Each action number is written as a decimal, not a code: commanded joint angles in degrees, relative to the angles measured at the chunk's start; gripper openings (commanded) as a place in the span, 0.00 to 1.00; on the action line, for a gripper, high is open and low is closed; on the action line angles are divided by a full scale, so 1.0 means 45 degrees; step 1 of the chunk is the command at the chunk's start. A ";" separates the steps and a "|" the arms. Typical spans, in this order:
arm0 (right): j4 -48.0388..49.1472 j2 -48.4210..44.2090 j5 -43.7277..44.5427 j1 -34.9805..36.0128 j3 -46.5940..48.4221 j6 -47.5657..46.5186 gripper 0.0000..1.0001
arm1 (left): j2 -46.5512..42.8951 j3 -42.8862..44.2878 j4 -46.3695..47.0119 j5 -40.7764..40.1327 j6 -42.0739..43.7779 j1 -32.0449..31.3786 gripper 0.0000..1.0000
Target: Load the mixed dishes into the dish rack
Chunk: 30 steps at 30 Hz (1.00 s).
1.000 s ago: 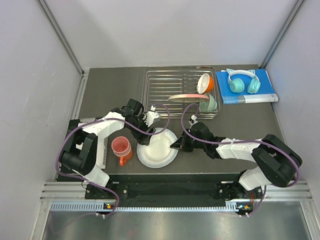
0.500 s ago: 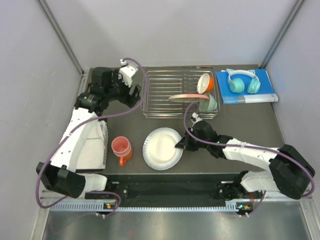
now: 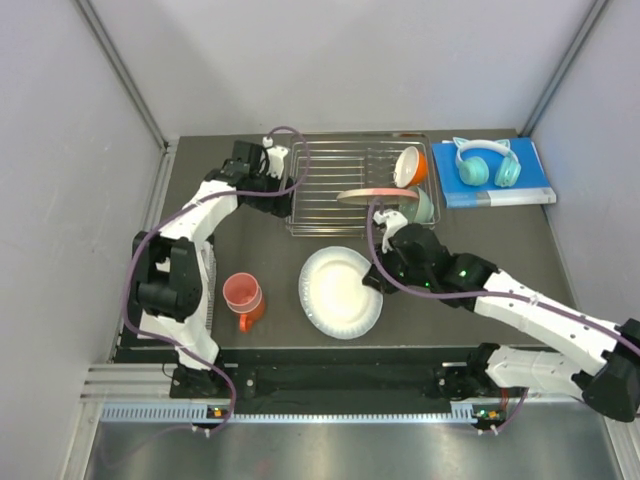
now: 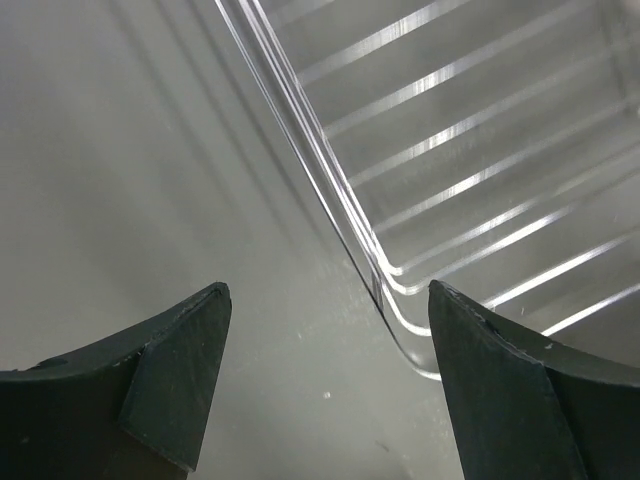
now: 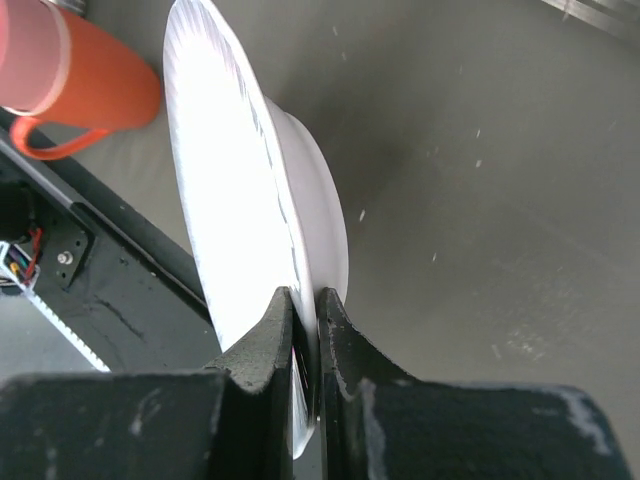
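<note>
The white plate (image 3: 338, 292) is tilted up off the table, and my right gripper (image 3: 374, 279) is shut on its right rim; in the right wrist view the rim (image 5: 255, 200) sits pinched between the fingers of that gripper (image 5: 303, 300). A pink tumbler (image 3: 241, 290) stands inside the orange mug (image 3: 249, 312) left of the plate. The dish rack (image 3: 340, 190) holds an orange bowl (image 3: 410, 166), a mint-green bowl (image 3: 421, 208) and a pink-rimmed plate (image 3: 368, 196). My left gripper (image 3: 283, 176) hangs open at the rack's left edge, with the rack's corner (image 4: 395, 290) just beyond its fingers (image 4: 325, 375).
Teal cat-ear headphones (image 3: 487, 164) lie on a blue book (image 3: 530, 190) right of the rack. The tumbler (image 5: 30, 50) and mug (image 5: 100, 95) stand close to the plate's left edge. The table's front edge runs just below the plate.
My left arm left the plate and swung back to the rack's left edge, open. My right gripper has kept its hold and raised and shifted the plate to the right.
</note>
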 commanded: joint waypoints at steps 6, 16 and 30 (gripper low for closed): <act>-0.0672 -0.1321 -0.0320 0.0306 0.3523 -0.1531 0.00 | 0.0487 0.1381 0.0873 -0.0056 -0.0682 0.0055 0.84; -0.3252 0.0981 0.2861 -0.0122 1.1315 -0.5320 0.00 | 0.0995 -0.0004 0.1186 0.0608 -0.0488 0.0035 0.81; -0.1457 0.2681 0.3215 -0.3794 1.3449 -0.8425 0.00 | -0.0723 -0.2193 0.0448 0.1878 0.1718 0.0054 0.57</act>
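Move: The right hand, with the white plate already pinched by its rim, has the free rack space around the pink-white plate about 17 cm ahead, 2 cm right and 9 cm below. The green bowl is 16 cm ahead and 11 cm right, the orange bowl 25 cm ahead and 9 cm right, both some 9 cm lower. For the open left hand, the near part of the rack's left rail lies 2 cm right, 1 cm back and 5 cm below. Upward first, slowly and then fast, the right hand hoists the white plate about 30 cm, tipping its fingers up some 40 degrees towards level; late on it swings forward and right over the rack side, keeping its pinch. The left hand eases forward and up, then back and down around the rack's left rail, its fingers starting to close. ##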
